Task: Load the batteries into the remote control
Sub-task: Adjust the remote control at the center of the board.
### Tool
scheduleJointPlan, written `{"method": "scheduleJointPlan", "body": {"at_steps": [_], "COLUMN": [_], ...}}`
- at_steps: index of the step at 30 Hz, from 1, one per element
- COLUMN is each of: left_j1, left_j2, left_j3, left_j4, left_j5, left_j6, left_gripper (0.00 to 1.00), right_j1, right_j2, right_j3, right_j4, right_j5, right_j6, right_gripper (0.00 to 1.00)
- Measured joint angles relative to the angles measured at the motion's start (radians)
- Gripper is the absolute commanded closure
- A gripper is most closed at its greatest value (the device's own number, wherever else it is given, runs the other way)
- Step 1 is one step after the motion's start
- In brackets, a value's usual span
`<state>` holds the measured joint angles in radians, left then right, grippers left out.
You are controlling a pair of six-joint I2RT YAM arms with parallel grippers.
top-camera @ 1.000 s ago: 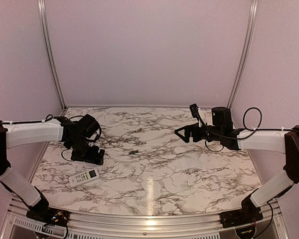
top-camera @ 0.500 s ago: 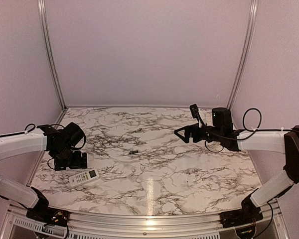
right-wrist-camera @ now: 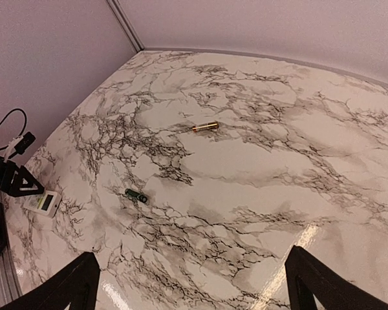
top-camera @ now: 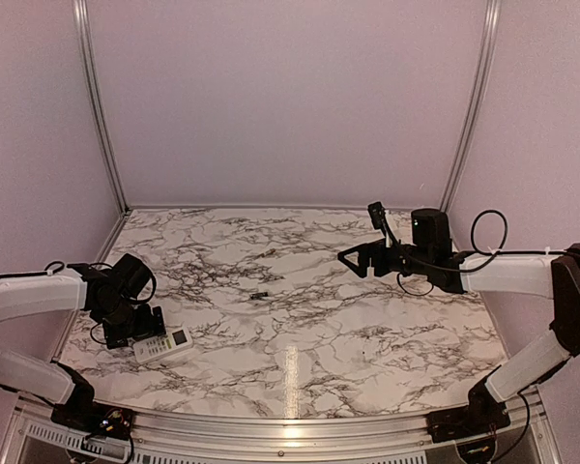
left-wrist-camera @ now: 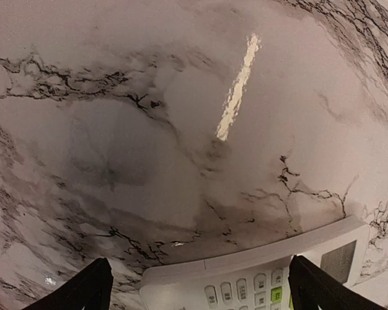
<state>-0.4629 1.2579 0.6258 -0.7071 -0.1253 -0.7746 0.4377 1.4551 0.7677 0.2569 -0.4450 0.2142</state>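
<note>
The white remote control [top-camera: 164,343] lies face up near the table's front left, its grey display [left-wrist-camera: 339,259] and buttons showing in the left wrist view. My left gripper [top-camera: 140,329] hangs open just over its far-left side, and the remote control [left-wrist-camera: 258,274] lies between and under the fingers [left-wrist-camera: 84,290]. One dark green battery [top-camera: 259,295] rests mid-table, seen closer as the battery [right-wrist-camera: 136,194] in the right wrist view. A gold-coloured battery [right-wrist-camera: 204,126] lies farther off. My right gripper [top-camera: 358,258] hovers open above the table's right half, holding nothing; its gripper [right-wrist-camera: 197,290] faces left.
The marble tabletop [top-camera: 367,329] is bounded by pale walls on three sides with metal corner posts [top-camera: 97,106]. The left arm's cables [right-wrist-camera: 6,132] show at the right wrist view's left edge.
My left arm has swung back toward the near left and come down from behind the remote control to right over it. The right arm and both batteries have stayed put.
</note>
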Motion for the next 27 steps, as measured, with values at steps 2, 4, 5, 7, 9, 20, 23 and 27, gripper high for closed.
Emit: {"method": "scheduleJointPlan", "body": {"at_steps": [2,4,5,7,9,20,23,27], "left_j1": [0.000,0.000,0.000,-0.005,-0.019,-0.147,-0.182,-0.191], "left_j2": [-0.006,-0.028,-0.047,-0.098,-0.152,-0.187,-0.151,-0.138], "left_j3": [-0.025,-0.048,-0.062,-0.091,-0.115,-0.122,-0.072,0.041], "left_j4": [0.033,0.063,0.078,0.102,0.121,0.210,0.187,0.128], "left_j5": [0.033,0.069,0.092,0.134,0.169,0.306,0.298,0.272], "left_j6": [0.000,-0.003,-0.007,-0.020,-0.036,-0.068,-0.018,0.085], "left_gripper": [0.01,0.01,0.01,0.01,0.01,0.01,0.01,0.01], "right_j1": [0.000,0.000,0.000,0.000,0.000,0.000,0.000,0.000], "right_j2": [0.000,0.000,0.000,0.000,0.000,0.005,0.005,0.005], "right_j3": [0.000,0.000,0.000,0.000,0.000,0.000,0.000,0.000], "right_j4": [0.000,0.000,0.000,0.000,0.000,0.002,0.002,0.002], "right_j5": [0.000,0.000,0.000,0.000,0.000,-0.010,-0.015,-0.019], "right_j6": [0.000,0.000,0.000,0.000,0.001,0.014,0.018,0.021], "right_gripper": [0.01,0.01,0.01,0.01,0.01,0.01,0.01,0.01]}}
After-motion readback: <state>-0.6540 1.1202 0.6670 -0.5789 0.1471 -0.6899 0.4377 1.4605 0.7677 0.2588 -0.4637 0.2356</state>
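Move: The remote control's middle lies about 5 cm to the left hand's right, 2 cm back and 2 cm below, its keypad partly between the open fingers. The dark green battery is roughly 31 cm to that hand's right and 12 cm ahead; the gold battery some 32 cm right and 26 cm ahead, both on the table. From the right hand, the remote control lies about 46 cm left, 16 cm back and 16 cm below. The left hand sweeps open-fingered about 10 cm right, pushing the remote control along, then lifts some 5 cm. ##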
